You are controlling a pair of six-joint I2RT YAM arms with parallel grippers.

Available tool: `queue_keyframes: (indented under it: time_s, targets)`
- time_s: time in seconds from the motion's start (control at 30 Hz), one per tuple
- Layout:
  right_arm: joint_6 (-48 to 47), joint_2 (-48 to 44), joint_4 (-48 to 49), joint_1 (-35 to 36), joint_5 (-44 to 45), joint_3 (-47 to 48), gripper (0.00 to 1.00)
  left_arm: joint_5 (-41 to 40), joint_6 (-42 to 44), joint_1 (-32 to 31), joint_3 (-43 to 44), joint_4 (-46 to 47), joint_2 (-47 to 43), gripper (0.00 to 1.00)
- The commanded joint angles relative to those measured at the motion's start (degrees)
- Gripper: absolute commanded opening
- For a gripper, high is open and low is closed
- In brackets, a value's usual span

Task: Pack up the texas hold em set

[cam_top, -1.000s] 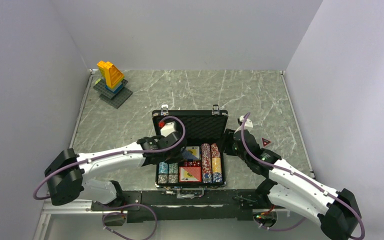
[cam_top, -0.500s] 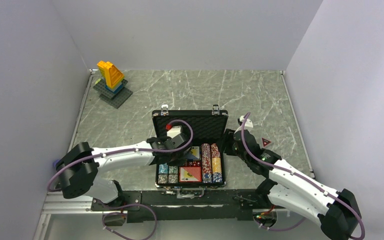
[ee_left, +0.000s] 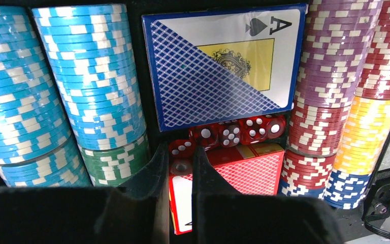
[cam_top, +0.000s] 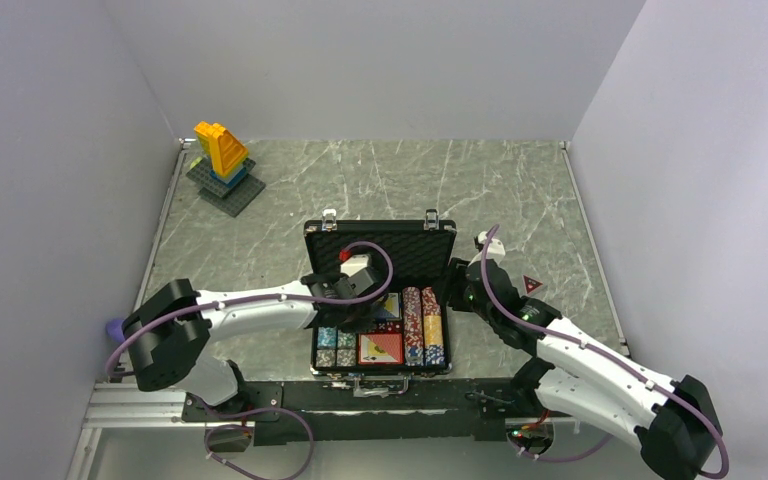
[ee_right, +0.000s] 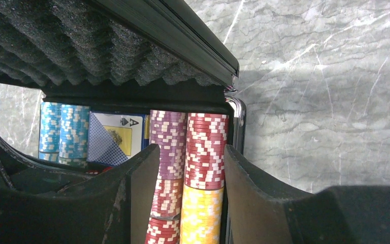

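The black case (cam_top: 380, 246) lies open at the table's near middle, with its foam lid (ee_right: 81, 46) propped up at the back. It holds rows of striped chips (cam_top: 422, 325), a blue deck (ee_left: 218, 61), a red deck (ee_left: 254, 173) and red dice (ee_left: 244, 129). My left gripper (cam_top: 360, 312) reaches down into the case over the dice slot. In the left wrist view the left gripper (ee_left: 180, 152) is shut on a red die (ee_left: 181, 166), just above another die. My right gripper (cam_top: 460, 290) hangs at the case's right side. In its wrist view the right gripper (ee_right: 190, 150) is open astride the two right chip rows (ee_right: 205, 147).
A yellow-blue brick tower (cam_top: 222, 160) on a dark baseplate stands at the far left back. A small red triangle (cam_top: 532, 284) lies on the marble table (cam_top: 410, 180) right of the case. The side walls stand close by.
My left arm has swung right, from the case's left chip rows to the dice slot in the middle. The right arm has not moved.
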Motion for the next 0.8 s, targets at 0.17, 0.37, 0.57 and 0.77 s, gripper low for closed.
queue_keyframes:
  time_s: [0.17, 0.37, 0.57, 0.77]
  targets:
    - [0.3, 0.4, 2.8, -0.2, -0.3, -0.3, 0.54, -0.9, 0.9, -0.8, 2.7, -0.7, 0.5, 0.18]
    - [0.4, 0.6, 3.0, -0.2, -0.3, -0.4, 0.54, -3.2, 1.6, -1.8, 4.2, -2.7, 0.5, 0.36]
    - [0.4, 1.0, 3.2, -0.2, -0.5, -0.4, 0.54, -5.9, 2.3, -3.2, 6.2, -5.1, 1.0, 0.47]
    - [0.1, 0.6, 2.6, -0.2, 0.1, -0.2, 0.54, -8.4, 3.2, -3.6, 6.2, -6.2, -1.0, 0.54]
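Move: The left fingers already hold the die at the left end of the dice slot, and its place is right at the fingertips, about 1 cm down. The other four dice run off about 4 cm to the right, the blue card box sits some 5 cm ahead and 3 cm right, the red card box 4 cm back and 3 cm right, and the green chips 3 cm left, level ahead. From the right hand, that die is roughly 17 cm left, 6 cm back and 6 cm below. Hold the left gripper still over the left end of the dice slot, then open the fingers to about half so they let go of the pinched die. While they are still spreading, lift straight up about 2 cm, clear of the die and the card boxes, easing slightly to the right. ##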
